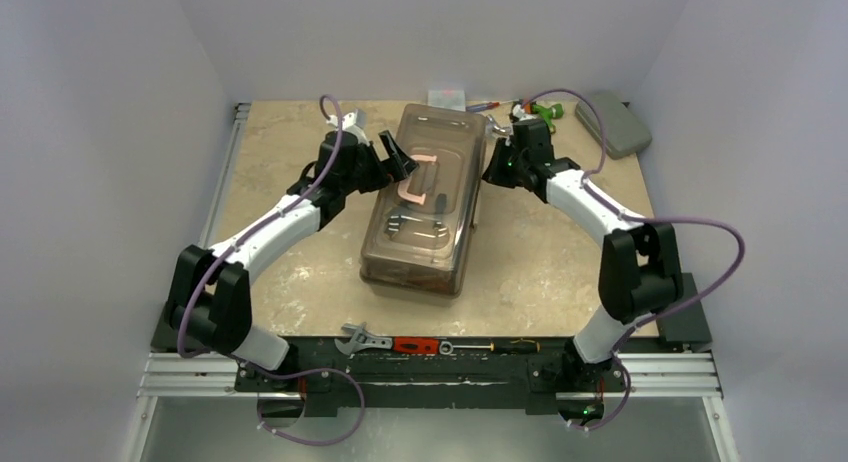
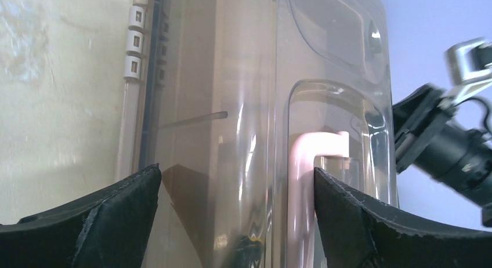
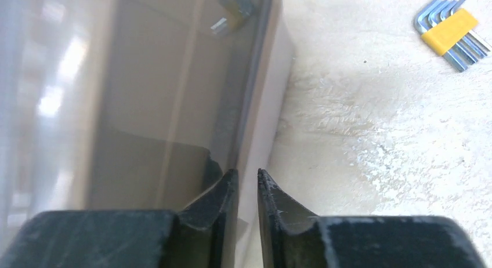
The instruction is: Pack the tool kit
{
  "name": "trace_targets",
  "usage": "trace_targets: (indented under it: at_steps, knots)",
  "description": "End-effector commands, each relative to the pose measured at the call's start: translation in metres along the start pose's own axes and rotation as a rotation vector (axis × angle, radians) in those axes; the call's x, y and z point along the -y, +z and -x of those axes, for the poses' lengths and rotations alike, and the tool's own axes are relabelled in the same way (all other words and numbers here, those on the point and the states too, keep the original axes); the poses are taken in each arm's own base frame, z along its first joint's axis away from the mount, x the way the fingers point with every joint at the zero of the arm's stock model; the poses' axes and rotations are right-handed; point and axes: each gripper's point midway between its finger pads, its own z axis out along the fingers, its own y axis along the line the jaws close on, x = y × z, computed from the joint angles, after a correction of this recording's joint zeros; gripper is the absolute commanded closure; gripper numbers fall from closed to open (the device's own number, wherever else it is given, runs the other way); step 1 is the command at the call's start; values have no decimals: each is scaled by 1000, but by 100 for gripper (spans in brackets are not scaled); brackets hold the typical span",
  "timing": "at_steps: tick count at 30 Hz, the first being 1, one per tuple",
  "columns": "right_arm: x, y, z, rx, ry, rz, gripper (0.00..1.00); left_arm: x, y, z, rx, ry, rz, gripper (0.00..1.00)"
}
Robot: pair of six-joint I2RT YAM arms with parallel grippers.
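Note:
The tan-brown toolbox (image 1: pixel 420 202) stands in the middle of the table with its smoky lid (image 2: pixel 232 76) down and its pink handle (image 1: pixel 422 177) lying flat on top. My left gripper (image 1: pixel 400 160) is open over the lid's left side. In the left wrist view its right fingertip sits beside the pink handle (image 2: pixel 301 181), and the left gripper (image 2: pixel 237 168) holds nothing. My right gripper (image 1: pixel 492 167) is at the box's far right edge. Its jaws stand a narrow gap apart above the toolbox wall (image 3: pixel 145 94), and nothing is between them in the right wrist view (image 3: pixel 248 172).
An adjustable wrench (image 1: pixel 362 339), a red-handled tool (image 1: pixel 415 345) and a black-and-yellow screwdriver (image 1: pixel 500 346) lie along the near edge. A set of hex keys in a yellow holder (image 3: pixel 449 33) lies right of the box. A grey case (image 1: pixel 618 122), a green tool (image 1: pixel 540 112) and a small clear box (image 1: pixel 447 94) sit at the back.

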Motion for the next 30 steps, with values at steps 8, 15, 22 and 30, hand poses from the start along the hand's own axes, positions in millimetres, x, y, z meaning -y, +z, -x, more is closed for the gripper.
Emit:
trace_targets:
  at_steps: [8, 15, 22, 30]
  knots:
    - [-4, -69, 30, 237, 13, -29, 27, -29, -114, 9, -36, 77, 177, 2]
    - [-19, -107, 10, 248, 11, 103, 1, -30, -152, -20, -102, 126, 130, 1]
    - [-53, -165, -18, 208, 9, 325, 1, -8, -188, -68, -237, 136, -67, 3]
    - [-73, -176, -35, 128, 75, 427, 1, -25, -257, -102, -303, 186, 40, 3]
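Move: Tool box, closed: its middle lies about 6 cm right of the left hand, 5 cm back and 8 below; the pink handle is some 4 cm to that hand's right and 1 back, level in height. The adjustable wrench lies roughly 32 cm back, 1 left and 18 below. For the right hand, the box's middle is about 12 cm left, 4 back and 3 below; the hex keys lie 13 ahead, 1 right and 12 below. Bring the left gripper off the handle side of the tool box and back about 22 cm along the left wall, swinging out left and over a low hump, turning some 15 degrees clockwise, fingers still wide. Meanwhile lift the right gripper up beside the right wall, opening it fully, then draw it back and higher, tipping its fingers upward. ##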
